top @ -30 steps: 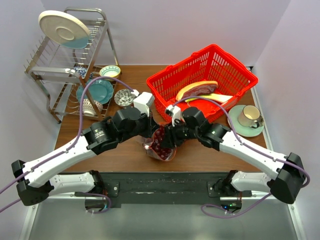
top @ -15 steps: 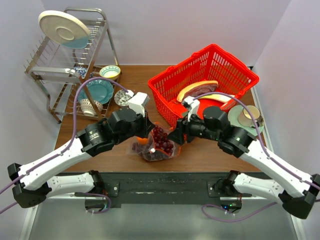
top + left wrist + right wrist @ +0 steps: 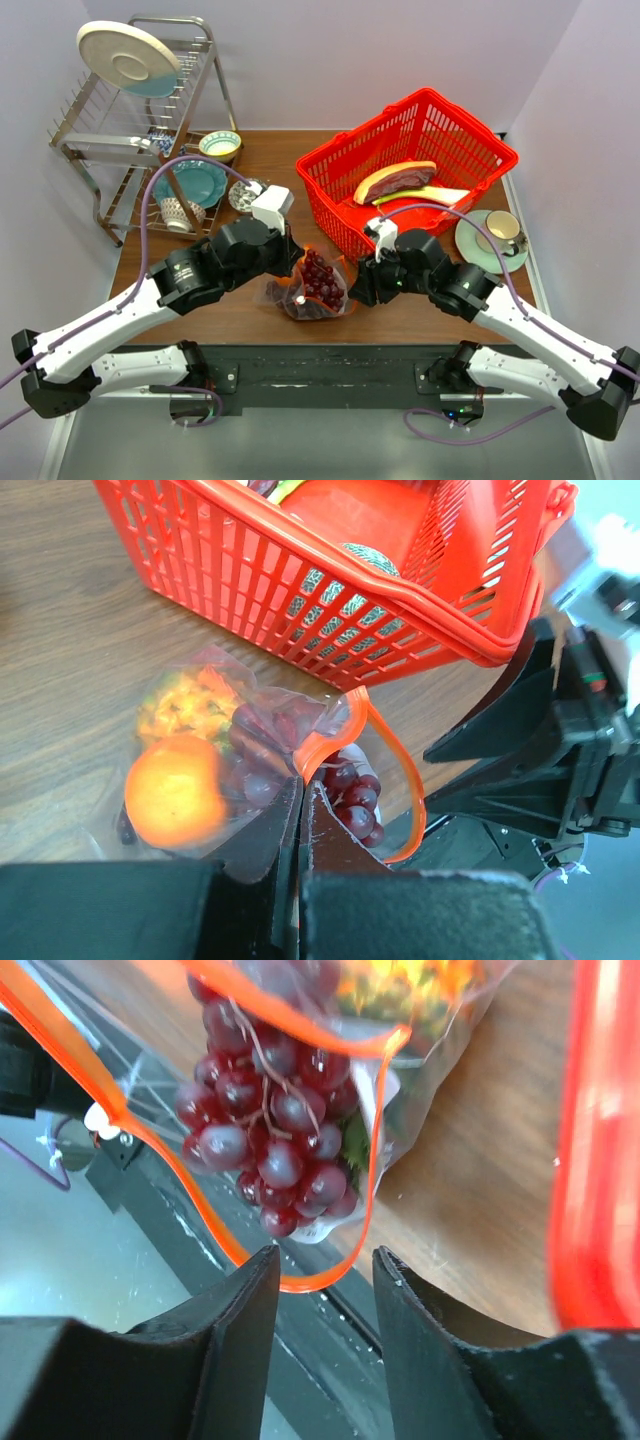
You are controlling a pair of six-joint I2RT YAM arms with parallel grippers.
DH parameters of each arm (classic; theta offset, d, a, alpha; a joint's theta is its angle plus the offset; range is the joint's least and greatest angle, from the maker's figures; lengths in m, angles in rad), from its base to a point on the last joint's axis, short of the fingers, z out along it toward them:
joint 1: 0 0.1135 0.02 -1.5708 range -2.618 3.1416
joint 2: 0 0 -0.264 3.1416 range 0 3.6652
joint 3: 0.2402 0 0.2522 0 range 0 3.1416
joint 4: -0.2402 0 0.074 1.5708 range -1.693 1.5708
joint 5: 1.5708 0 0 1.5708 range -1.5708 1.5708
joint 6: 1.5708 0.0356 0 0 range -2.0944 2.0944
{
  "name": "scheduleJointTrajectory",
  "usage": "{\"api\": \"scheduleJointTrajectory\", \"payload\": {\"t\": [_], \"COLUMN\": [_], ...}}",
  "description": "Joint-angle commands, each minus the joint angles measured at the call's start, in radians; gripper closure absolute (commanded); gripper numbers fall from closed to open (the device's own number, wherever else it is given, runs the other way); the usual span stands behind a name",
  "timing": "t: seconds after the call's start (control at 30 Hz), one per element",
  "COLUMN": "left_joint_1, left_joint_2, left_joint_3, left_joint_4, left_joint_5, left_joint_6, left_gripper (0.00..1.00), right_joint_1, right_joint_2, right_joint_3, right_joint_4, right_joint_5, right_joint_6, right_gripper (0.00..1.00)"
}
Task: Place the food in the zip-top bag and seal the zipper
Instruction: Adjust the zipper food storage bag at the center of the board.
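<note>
The clear zip-top bag [image 3: 285,297] is held up above the table near its front edge, mouth open toward the right arm. My left gripper [image 3: 300,783] is shut on the bag's edge, just under the orange zipper [image 3: 405,770]. Dark red grapes [image 3: 270,1130] fill the mouth, partly sticking out. Behind them, through the plastic, show the yellow-orange pineapple [image 3: 185,705] and an orange ball [image 3: 175,792]. My right gripper [image 3: 322,1258] stands open just off the mouth, and the bottom of the zipper loop [image 3: 320,1282] hangs between its fingers without touching them. From above, the right gripper [image 3: 355,288] is beside the grapes [image 3: 320,280].
A red mesh basket [image 3: 440,110] stands right behind the bag, holding a pink-red slice [image 3: 395,178] and a pale stalk. A cup on a saucer [image 3: 497,232] sits at the right. On the left are a dish rack [image 3: 120,130], a teal plate [image 3: 195,182] and small bowls [image 3: 243,193].
The right gripper drew back a little to the right and is now beside the bag's mouth. The bag with the left gripper shifted slightly left.
</note>
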Motion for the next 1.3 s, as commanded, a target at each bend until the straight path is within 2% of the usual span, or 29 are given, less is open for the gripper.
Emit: {"api": "scheduleJointTrajectory", "payload": {"t": [0.0,0.17,0.2,0.23,0.3,0.47,0.5,0.57,0.63,0.8,0.93,1.03,1.13,1.27], "left_joint_1": [0.005,0.005,0.005,0.005,0.005,0.005,0.003,0.005,0.005,0.005,0.005,0.005,0.005,0.005], "left_joint_2": [-0.038,-0.056,-0.059,-0.064,-0.065,-0.078,-0.079,-0.081,-0.084,-0.104,-0.137,-0.145,-0.15,-0.13], "left_joint_3": [0.058,0.051,0.049,0.048,0.046,0.055,0.058,0.068,0.066,-0.001,-0.073,-0.092,-0.041,0.124], "left_joint_4": [0.06,0.059,0.057,0.057,0.054,0.049,0.048,0.043,0.034,0.043,0.077,0.079,0.042,-0.053], "left_joint_5": [-0.02,-0.019,-0.02,-0.022,-0.023,-0.028,-0.029,-0.034,-0.039,-0.054,-0.036,-0.005,-0.006,-0.071], "left_joint_6": [-0.001,-0.012,-0.015,-0.017,-0.02,-0.02,-0.018,-0.017,-0.015,-0.04,-0.066,-0.077,-0.061,-0.015], "left_gripper": [1.0,1.0,1.0,1.0,1.0,1.0,1.0,1.0,1.0,1.0,1.0,1.0,1.0,1.0], "right_joint_1": [0.001,0.009,0.009,0.009,0.01,0.024,0.026,0.033,0.037,0.037,0.037,0.037,0.037,0.037], "right_joint_2": [0.02,0.034,0.043,0.048,0.057,0.082,0.085,0.091,0.091,0.105,0.192,0.264,0.306,0.338], "right_joint_3": [-0.038,-0.065,-0.067,-0.067,-0.073,-0.096,-0.099,-0.096,-0.076,0.152,0.503,0.634,0.604,0.513], "right_joint_4": [0.049,0.068,0.072,0.079,0.088,0.122,0.13,0.148,0.142,0.052,-0.112,-0.149,-0.125,-0.085], "right_joint_5": [0.062,0.119,0.119,0.111,0.098,0.09,0.087,0.076,0.065,0.071,0.101,0.107,0.113,0.099], "right_joint_6": [0.05,0.062,0.064,0.065,0.067,0.079,0.082,0.09,0.093,0.05,-0.001,-0.025,-0.027,-0.005], "right_gripper": [0.56,0.62,0.73,0.75,0.76,0.7,0.73,0.91,1.0,1.0,1.0,1.0,1.0,1.0]}}
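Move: The free side of the zip bag's orange rim hangs just off the right hand's half-open fingers, about 2 cm to the left, 1 cm ahead and 3 cm below; the grapes inside the bag lie some 8 cm left, 5 ahead and 4 below, the red basket's middle about 32 cm ahead, 12 right and 7 below. From the left hand, already pinching the rim's other side, that free rim lies some 10 cm right, 3 back and 11 below. The right hand sinks about 3 cm and eases left onto the free side of the bag's rim, its half-open fingers closing on the way until they pinch the rim between their tips. Then it swings quickly upward with the rim, some 17 cm from its lowest point while going about 4 cm forward and 4 cm left, fingers tipping up some 10 degrees and settling a little at the end, as the left hand keeps its pinch and drifts about 3 cm left and slightly back. ##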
